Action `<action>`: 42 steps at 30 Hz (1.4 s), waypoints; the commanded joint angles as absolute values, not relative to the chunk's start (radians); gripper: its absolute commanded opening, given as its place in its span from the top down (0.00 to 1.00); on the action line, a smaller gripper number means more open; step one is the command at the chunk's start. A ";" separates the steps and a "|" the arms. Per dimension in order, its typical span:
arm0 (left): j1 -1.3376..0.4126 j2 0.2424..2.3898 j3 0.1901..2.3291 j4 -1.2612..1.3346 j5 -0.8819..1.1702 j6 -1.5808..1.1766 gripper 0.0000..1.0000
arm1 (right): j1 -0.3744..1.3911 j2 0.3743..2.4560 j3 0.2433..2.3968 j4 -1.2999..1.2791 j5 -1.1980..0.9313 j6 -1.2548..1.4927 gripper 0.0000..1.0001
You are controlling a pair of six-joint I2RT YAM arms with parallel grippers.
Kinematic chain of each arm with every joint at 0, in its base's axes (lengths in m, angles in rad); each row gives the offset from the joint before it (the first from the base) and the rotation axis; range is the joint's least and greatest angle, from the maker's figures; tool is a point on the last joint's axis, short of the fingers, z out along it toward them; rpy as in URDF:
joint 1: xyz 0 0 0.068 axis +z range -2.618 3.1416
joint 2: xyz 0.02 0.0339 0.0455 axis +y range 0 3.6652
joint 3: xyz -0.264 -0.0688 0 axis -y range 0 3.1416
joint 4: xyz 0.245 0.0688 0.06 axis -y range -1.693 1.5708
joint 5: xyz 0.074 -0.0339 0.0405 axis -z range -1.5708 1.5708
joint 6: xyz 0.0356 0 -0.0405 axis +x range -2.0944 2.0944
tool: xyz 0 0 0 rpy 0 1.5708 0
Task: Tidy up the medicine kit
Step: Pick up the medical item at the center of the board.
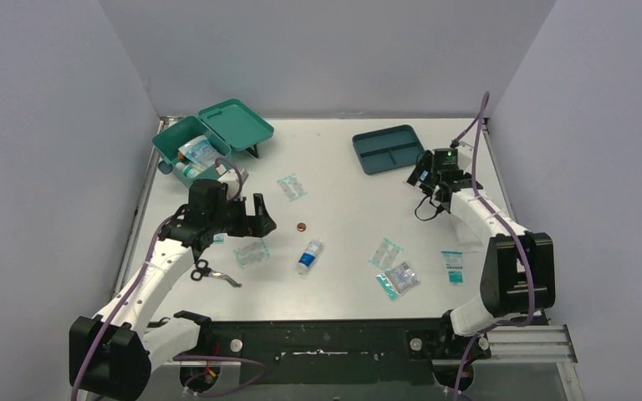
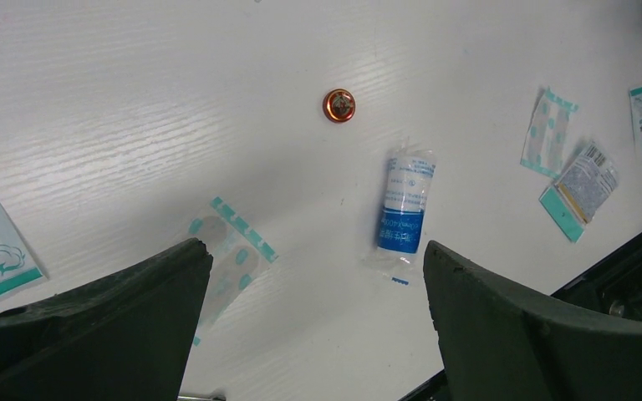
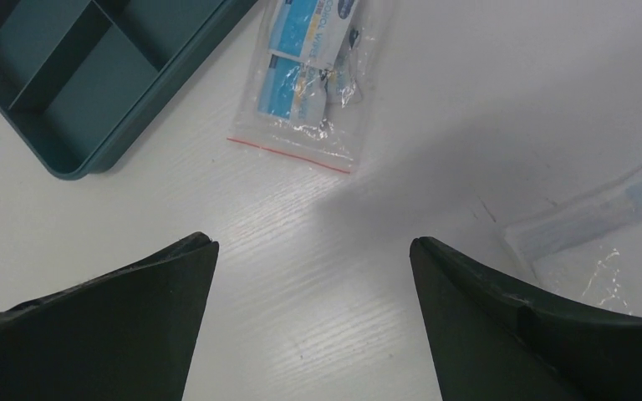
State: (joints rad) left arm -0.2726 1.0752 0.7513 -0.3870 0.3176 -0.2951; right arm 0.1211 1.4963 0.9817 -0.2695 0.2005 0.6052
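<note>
The medicine kit [image 1: 185, 144] is a teal box at the back left, its lid [image 1: 236, 124] swung open and packets inside. My left gripper [image 1: 259, 219] hovers open to the right of the kit, holding nothing. In the left wrist view the left gripper [image 2: 313, 259] has bare table between its fingers, with a blue-and-white wrapped roll [image 2: 405, 207] just ahead. My right gripper [image 1: 423, 180] stands open beside the divided tray [image 1: 389, 149]. In the right wrist view the right gripper [image 3: 313, 251] is empty, and a zip bag of sachets [image 3: 313, 75] lies ahead.
Plaster packets [image 1: 292, 187] [image 1: 251, 252] [image 1: 386, 252], a foil sachet [image 1: 401, 278] and a small packet [image 1: 452, 266] are scattered mid-table. Scissors [image 1: 209, 271] lie near the left arm. A small copper disc [image 2: 338, 105] sits by the roll. A clear wrapped item [image 3: 589, 217] lies right of the right gripper.
</note>
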 commanded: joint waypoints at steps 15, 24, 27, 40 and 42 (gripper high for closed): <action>-0.273 1.024 0.764 -0.318 0.326 -0.263 0.03 | -0.023 1.803 1.183 -0.110 0.029 0.611 0.33; -0.279 1.030 0.766 -0.320 0.340 -0.270 0.03 | -0.044 1.826 1.195 -0.138 0.101 0.619 0.28; -0.281 1.024 0.764 -0.318 0.338 -0.267 0.03 | -0.058 1.846 1.187 -0.123 0.070 0.617 0.32; -0.281 1.023 0.770 -0.324 0.331 -0.264 0.03 | -0.078 1.934 1.222 -0.101 -0.041 0.606 0.47; -0.281 1.020 0.770 -0.326 0.330 -0.263 0.03 | -0.078 1.938 1.218 -0.100 -0.038 0.607 0.49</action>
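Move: The clear zip bag of alcohol wipes lies about 10 cm ahead of the right hand, some 2 cm to its right and about 10 cm below. The divided tray is roughly 18 cm ahead and 7 cm left; a clear gauze packet lies about 8 cm back and 11 cm right, both also some 10 cm lower. From the left hand the wipes bag is about 21 cm ahead, 44 cm right and 13 cm below. The bag of alcohol wipes is approached by the right hand, which sinks about 8 cm and reaches some 7 cm forward, drifting about 4 cm right, until the fingers hover at or just over the bag's near, zip end. The hand rolls slightly, its left side rising about 10 degrees, while its fingers narrow from nearly wide open to about half; no grip yet, and touch can't be made out. ##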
